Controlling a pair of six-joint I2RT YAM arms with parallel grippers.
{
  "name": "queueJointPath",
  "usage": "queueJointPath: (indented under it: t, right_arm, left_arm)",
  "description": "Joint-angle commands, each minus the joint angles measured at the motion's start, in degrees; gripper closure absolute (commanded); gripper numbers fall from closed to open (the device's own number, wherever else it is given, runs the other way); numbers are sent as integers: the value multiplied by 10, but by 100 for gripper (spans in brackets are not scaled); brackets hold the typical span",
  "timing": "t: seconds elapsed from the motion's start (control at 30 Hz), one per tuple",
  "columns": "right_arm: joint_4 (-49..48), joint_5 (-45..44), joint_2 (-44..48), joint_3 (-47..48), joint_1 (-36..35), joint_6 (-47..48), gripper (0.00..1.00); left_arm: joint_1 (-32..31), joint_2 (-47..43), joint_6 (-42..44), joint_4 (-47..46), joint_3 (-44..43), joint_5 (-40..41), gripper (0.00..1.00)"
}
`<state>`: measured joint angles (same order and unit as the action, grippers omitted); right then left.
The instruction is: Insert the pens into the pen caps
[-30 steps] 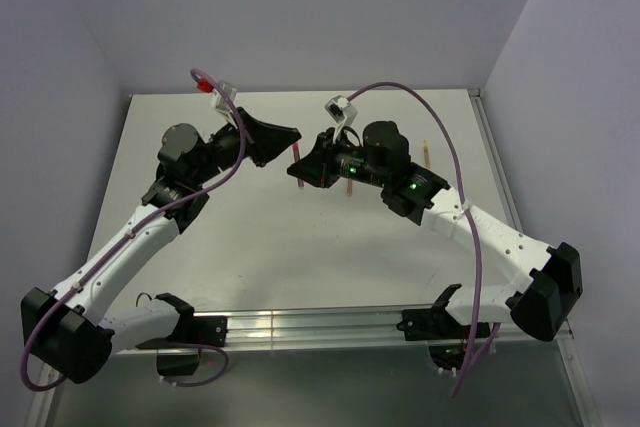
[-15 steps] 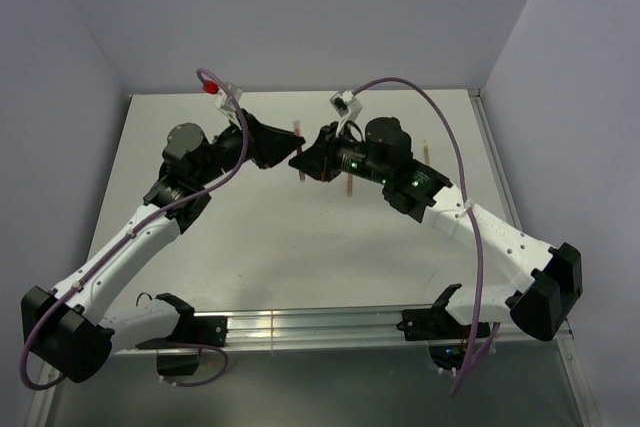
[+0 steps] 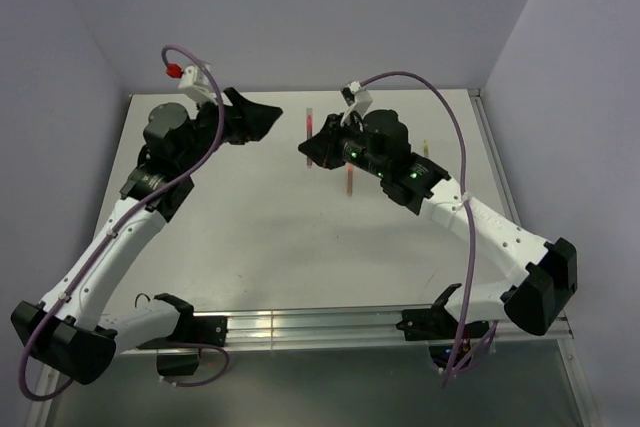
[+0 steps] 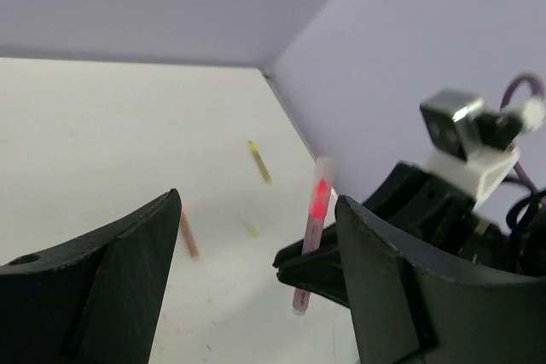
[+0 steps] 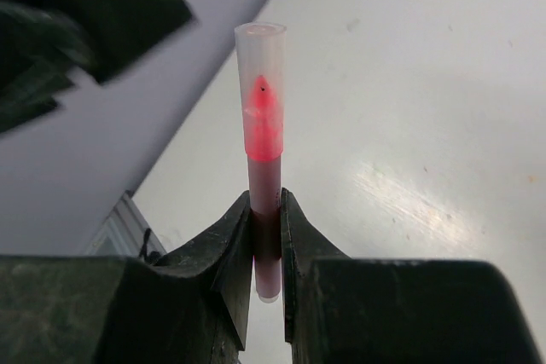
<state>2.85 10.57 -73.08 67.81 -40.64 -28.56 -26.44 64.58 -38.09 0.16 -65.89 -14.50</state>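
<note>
My right gripper is shut on a pink-red pen held upright above the table. A clear pale pen cap sits over its red tip. In the top view this pen sticks up from the right gripper at the table's back middle. My left gripper stands open a short way to the left, with nothing between its jaws. The left wrist view shows the held pen beyond the left gripper.
A second pinkish pen lies on the table near the right gripper. A tan-olive pen lies by the right wall. A small pale yellow-green cap rests between them. A metal rail runs along the near edge.
The left gripper has opened and drawn back to the left, away from the pen. The right gripper keeps the capped pen and has shifted slightly toward the back.
</note>
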Motion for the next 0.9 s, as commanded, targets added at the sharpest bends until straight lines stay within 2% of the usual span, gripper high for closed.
queueJointPath:
  t: [0.0, 0.23, 0.43, 0.57, 0.6, 0.7, 0.77, 0.87]
  right_arm:
    - [64, -63, -44, 24, -1, -16, 100]
    - [71, -99, -179, 34, 12, -61, 100]
    - [99, -152, -303, 89, 15, -58, 92]
    - [125, -172, -343, 126, 19, -48, 80]
    - [128, -174, -343, 129, 19, -48, 72]
    - [134, -183, -338, 132, 20, -42, 57]
    - [137, -184, -336, 133, 21, -40, 51]
    - [142, -189, -334, 135, 21, -37, 49]
  left_arm:
    - [25, -36, 18, 69, -42, 95, 23]
    - [47, -86, 41, 103, -31, 117, 22]
    - [51, -119, 35, 99, 14, 105, 23]
    - [53, -131, 37, 101, 30, 101, 23]
    - [53, -133, 38, 103, 31, 100, 23]
    - [53, -136, 40, 106, 36, 97, 23]
    - [53, -139, 39, 103, 44, 96, 23]
    - [53, -140, 39, 103, 49, 94, 23]
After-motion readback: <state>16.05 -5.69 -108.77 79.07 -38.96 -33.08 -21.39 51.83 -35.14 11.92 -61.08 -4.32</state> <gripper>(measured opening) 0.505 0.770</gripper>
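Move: The right hand already grips the red pen with its cap on, held nearly upright. The bare patch of table it goes to is roughly 17 cm ahead, 5 cm to the left and 32 cm below. The other capped pen lies on the table about 17 cm ahead and 10 cm to the right, the small yellow cap some 13 cm ahead and 24 cm to the right. From the left hand the patch is about 14 cm ahead, 4 cm right and 38 cm down. Down fast, some 25 cm, and about 9 cm forward, the right hand carries the capped pen towards the bare table, tipping its fingers well downward while turning a little clockwise. Near the bottom its fingers open and let go, and the hand eases up about a centimetre. The left hand, still open and empty, swings left, clear of the pen. ##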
